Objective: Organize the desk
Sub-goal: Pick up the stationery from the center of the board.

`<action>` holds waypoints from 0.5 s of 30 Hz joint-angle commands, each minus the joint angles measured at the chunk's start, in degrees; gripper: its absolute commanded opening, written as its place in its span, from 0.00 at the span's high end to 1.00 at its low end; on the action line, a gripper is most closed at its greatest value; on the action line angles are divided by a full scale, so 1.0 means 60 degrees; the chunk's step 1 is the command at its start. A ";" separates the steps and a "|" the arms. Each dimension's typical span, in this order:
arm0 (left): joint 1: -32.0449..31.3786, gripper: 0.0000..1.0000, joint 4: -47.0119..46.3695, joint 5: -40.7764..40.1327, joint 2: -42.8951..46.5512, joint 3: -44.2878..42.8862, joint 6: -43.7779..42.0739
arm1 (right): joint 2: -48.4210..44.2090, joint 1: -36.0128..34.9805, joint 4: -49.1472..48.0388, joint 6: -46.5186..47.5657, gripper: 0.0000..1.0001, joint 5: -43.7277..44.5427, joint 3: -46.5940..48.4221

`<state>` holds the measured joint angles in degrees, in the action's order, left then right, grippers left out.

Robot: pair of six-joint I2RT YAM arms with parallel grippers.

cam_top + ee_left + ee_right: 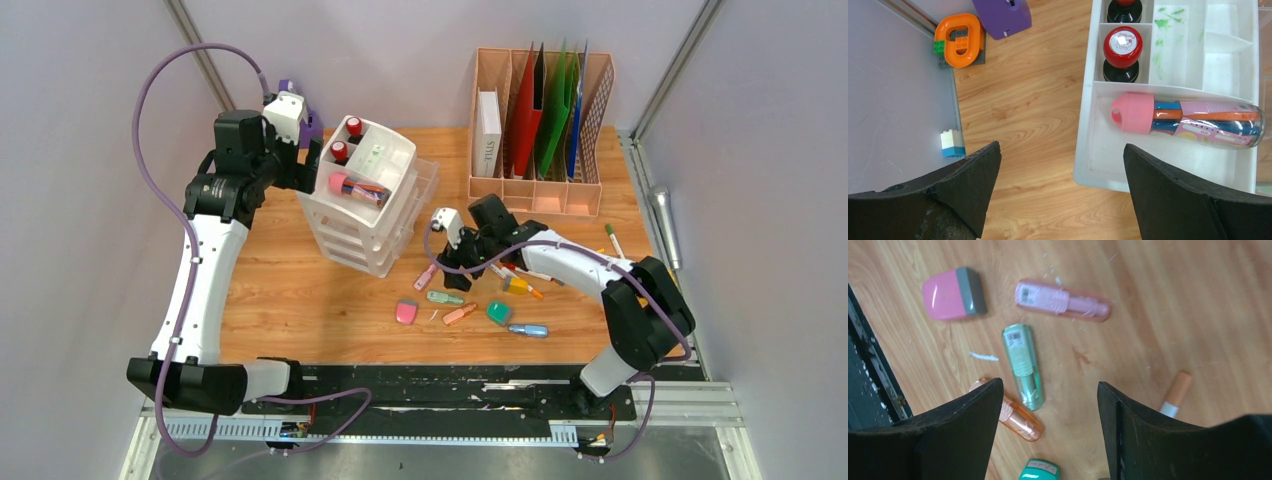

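Observation:
The desk is light wood. Near its front lie a pink tube, a green tube, an orange tube, a pink-and-grey eraser and a teal piece. My right gripper hovers open above them, near the green and orange tubes, with nothing between its fingers. In the top view it is my right gripper. My left gripper is wide open and holds nothing. It hangs over the near-left edge of a white drawer unit, whose top tray holds a pink-capped pen tube and red-capped bottles.
A peach file rack with folders and a book stands at the back right. A blue piece, a yellow-orange marker and a green marker lie right of the cluster. A purple object, an orange ring and a white-blue brick sit by the left wall.

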<state>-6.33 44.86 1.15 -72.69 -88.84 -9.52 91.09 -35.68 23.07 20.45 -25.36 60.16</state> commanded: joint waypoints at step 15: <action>0.0038 0.00 -0.0267 0.0076 0.0189 -0.0018 -0.0020 | 0.1042 -0.1463 -0.0655 0.1318 0.34 0.1043 -0.0305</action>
<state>-6.33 44.77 1.10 -72.69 -88.84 -9.52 95.64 -43.48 21.52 26.04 -21.85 55.77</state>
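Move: The green tube lies below my right hand, about 4 cm back, 3 cm to its left and 9 cm down. The pink tube stands some 4 cm farther out and 4 cm left of the green one; the orange tube is about 4 cm nearer me and 3 cm right of it, and the pink eraser some 3 cm nearer and 8 cm left. From my left hand the green tube is roughly 13 cm back, 30 cm right and 33 cm down. I sink my right hand about 5 cm towards the green tube while drawing it back some 4 cm, quick at first; then the backward travel stops and I go mostly straight down, easing about 1 cm left. I turn the wrist about 10 degrees counter-clockwise and tip the fingers a little steeper, keeping them open to either side of the tube, short of touching. ##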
